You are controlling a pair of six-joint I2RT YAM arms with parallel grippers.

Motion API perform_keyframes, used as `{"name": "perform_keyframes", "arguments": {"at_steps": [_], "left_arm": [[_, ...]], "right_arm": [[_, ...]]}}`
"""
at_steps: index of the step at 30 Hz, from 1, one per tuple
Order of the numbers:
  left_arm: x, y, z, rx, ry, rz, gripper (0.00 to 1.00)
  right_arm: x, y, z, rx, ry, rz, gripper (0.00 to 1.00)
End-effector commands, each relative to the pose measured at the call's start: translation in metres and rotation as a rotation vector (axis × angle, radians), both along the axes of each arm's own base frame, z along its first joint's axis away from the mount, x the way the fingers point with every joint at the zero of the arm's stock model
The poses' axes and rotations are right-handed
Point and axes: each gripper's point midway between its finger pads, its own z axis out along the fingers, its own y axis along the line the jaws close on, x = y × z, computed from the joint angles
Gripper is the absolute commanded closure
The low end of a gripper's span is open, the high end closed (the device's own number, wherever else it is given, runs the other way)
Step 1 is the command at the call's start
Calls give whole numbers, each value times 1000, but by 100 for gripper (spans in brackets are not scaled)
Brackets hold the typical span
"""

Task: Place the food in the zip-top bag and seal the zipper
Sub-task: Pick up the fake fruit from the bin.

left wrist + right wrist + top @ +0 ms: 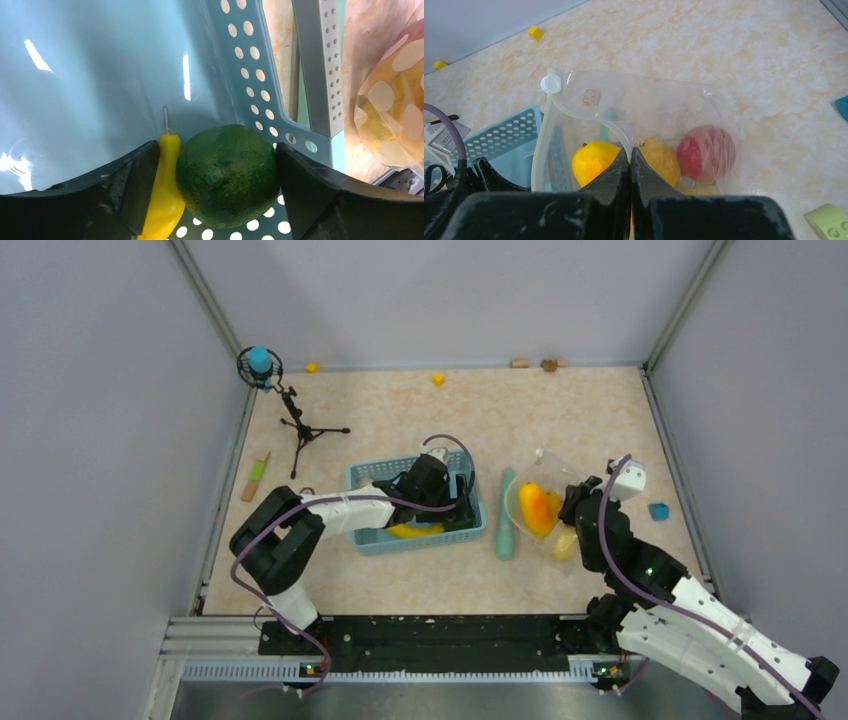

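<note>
My left gripper [215,150] is down inside the light-blue basket [100,75], open, its fingers straddling a dark green round fruit [227,175] and a yellow banana [164,195] that lie side by side. The right finger is at the fruit's edge and the left finger is against the banana. The clear zip-top bag [649,105] lies right of the basket, its mouth held up. My right gripper [629,152] is shut on its zipper [589,112] rim. Inside the bag are an orange fruit [591,160], a yellow-orange one [664,160] and a red one [706,150].
A long teal stick [506,515] lies between the basket [366,480] and the bag [545,502]. A blue block [658,510] sits right of the bag. Yellow blocks [438,378] lie near the back wall, and a small tripod [300,425] stands at the back left.
</note>
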Motion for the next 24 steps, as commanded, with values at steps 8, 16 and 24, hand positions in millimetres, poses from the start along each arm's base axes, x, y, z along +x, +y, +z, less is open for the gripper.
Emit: {"name": "perform_keyframes", "arguments": {"at_steps": [8,16,24], "left_arm": [[4,-6,19,-54,-41,4,53],[6,-1,35,-69,-84,22,66],[15,15,61,-52,-184,77,69]], "right_arm": [[4,0,9,15,-36,-11,100],[3,1,9,14,-35,-3,100],[3,3,10,22,-36,12,100]]}}
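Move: Between the left hand's open fingers lies the dark green fruit, its middle only a centimetre or so to the right of and below the hand point. The banana lies beside it, some 9 cm left and 2 cm back of the hand; outside the bin, the green tube is about 8 cm right and 1 cm ahead, the zip-top bag roughly 16 cm right and 1 cm ahead. From the right hand, the dark green fruit is about 20 cm left, 3 cm ahead and 18 cm below. Closing its two fingers on the sides of the dark green fruit while easing less than a centimetre right, the left hand pinches it, then lifts straight up with gathering speed, about 3 cm, drifting back left by a centimetre. The right hand stays put, still pinching the rim of the zip-top bag. ##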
